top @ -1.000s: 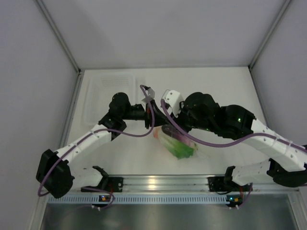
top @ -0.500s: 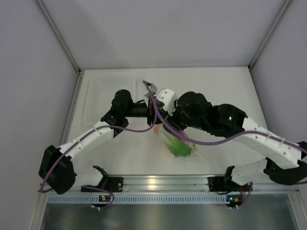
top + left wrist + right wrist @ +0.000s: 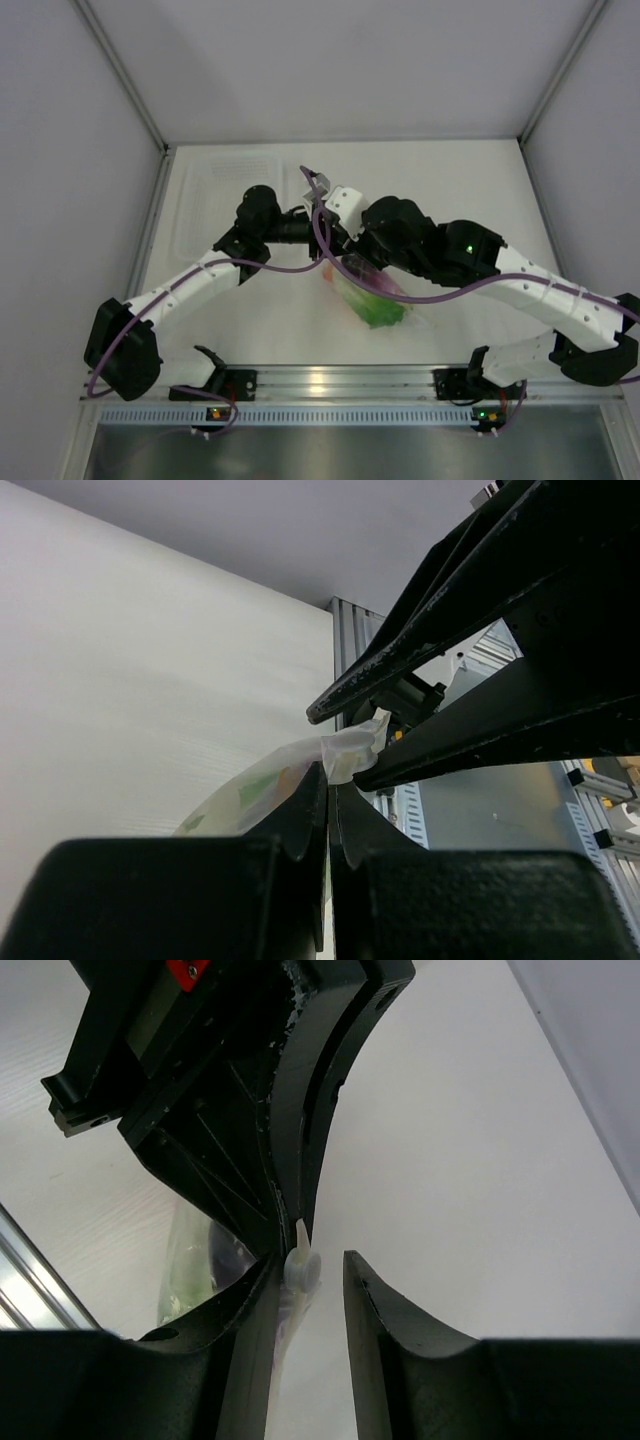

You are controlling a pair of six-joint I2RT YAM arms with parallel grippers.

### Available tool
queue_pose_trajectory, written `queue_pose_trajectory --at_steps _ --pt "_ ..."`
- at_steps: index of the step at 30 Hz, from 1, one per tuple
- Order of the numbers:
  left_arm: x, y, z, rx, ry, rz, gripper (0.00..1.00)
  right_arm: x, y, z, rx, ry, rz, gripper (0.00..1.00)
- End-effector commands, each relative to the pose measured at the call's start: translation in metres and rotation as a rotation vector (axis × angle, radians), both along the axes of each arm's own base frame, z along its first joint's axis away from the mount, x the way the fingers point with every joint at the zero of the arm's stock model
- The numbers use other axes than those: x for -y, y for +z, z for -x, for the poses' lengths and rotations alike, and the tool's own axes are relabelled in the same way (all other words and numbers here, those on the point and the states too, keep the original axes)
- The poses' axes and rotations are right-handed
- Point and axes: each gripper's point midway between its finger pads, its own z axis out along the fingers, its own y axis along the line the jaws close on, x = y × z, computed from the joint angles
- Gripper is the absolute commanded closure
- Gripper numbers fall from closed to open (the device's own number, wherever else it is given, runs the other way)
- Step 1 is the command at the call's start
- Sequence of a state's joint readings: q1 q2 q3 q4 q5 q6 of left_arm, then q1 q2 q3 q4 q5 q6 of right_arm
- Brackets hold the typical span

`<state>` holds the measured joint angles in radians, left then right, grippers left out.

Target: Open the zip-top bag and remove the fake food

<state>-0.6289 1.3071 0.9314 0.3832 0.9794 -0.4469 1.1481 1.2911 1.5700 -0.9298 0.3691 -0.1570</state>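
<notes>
The zip-top bag (image 3: pixel 375 300) hangs tilted between the two grippers, with its lower end near the table. Inside it I see green lettuce (image 3: pixel 381 313), the purple eggplant (image 3: pixel 372 286) and a bit of orange fruit (image 3: pixel 327 270). My left gripper (image 3: pixel 330 780) is shut on the bag's top edge (image 3: pixel 345 755), and it also shows in the top view (image 3: pixel 318 238). My right gripper (image 3: pixel 310 1258) is open, its fingers either side of the white zipper slider (image 3: pixel 300 1268), which sits against one finger. In the top view the right gripper (image 3: pixel 338 250) is right beside the left one.
A rigid clear rectangular tray (image 3: pixel 205 195) lies at the back left of the white table. The aluminium rail (image 3: pixel 330 380) runs along the near edge. Grey walls close in both sides and the back.
My right arm has moved slightly left, its gripper still beside the left gripper at the bag's top. The left gripper has shifted slightly right. The bag stays held.
</notes>
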Motion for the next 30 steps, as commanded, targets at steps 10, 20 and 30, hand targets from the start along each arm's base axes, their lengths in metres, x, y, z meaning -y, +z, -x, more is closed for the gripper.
queue_pose_trajectory --at_steps 10,20,30 --pt "-0.002 0.029 0.011 0.107 -0.048 0.065 1.0 -0.003 0.006 -0.009 0.027 -0.012 -0.046 0.89" --pt "-0.002 0.038 0.005 0.096 -0.011 0.077 1.0 0.007 0.004 0.001 0.011 0.011 -0.088 1.0" --pt "-0.013 0.053 -0.004 0.095 0.058 0.101 1.0 0.028 -0.006 0.005 -0.018 -0.004 -0.102 1.0"
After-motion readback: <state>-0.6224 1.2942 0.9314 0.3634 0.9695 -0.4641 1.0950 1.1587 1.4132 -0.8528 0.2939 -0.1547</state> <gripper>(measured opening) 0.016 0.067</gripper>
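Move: The right hand's open fingers already straddle the free bit of the bag's rim, which lies practically at its hand point and about 2 cm to the right of the left hand, whose shut fingers hold the rim next to it. Inside the hanging bag, from the right hand, the eggplant sits roughly 8 cm below, 2 cm back and 2 cm to the right, the lettuce some 14 cm below, 4 cm back and 3 cm to the right. Staying almost in place, the right hand closes its fingers from about a third open to nearly shut and pinches the free rim just beside the left fingertips, then draws it to the right by about 2 cm and down by about 1 cm, away from the left hand, with hardly any turn of the wrist. The left hand stays put and keeps its shut grip on its own bit of rim, fingers still pointing right, so that the right hand pulls against it. ##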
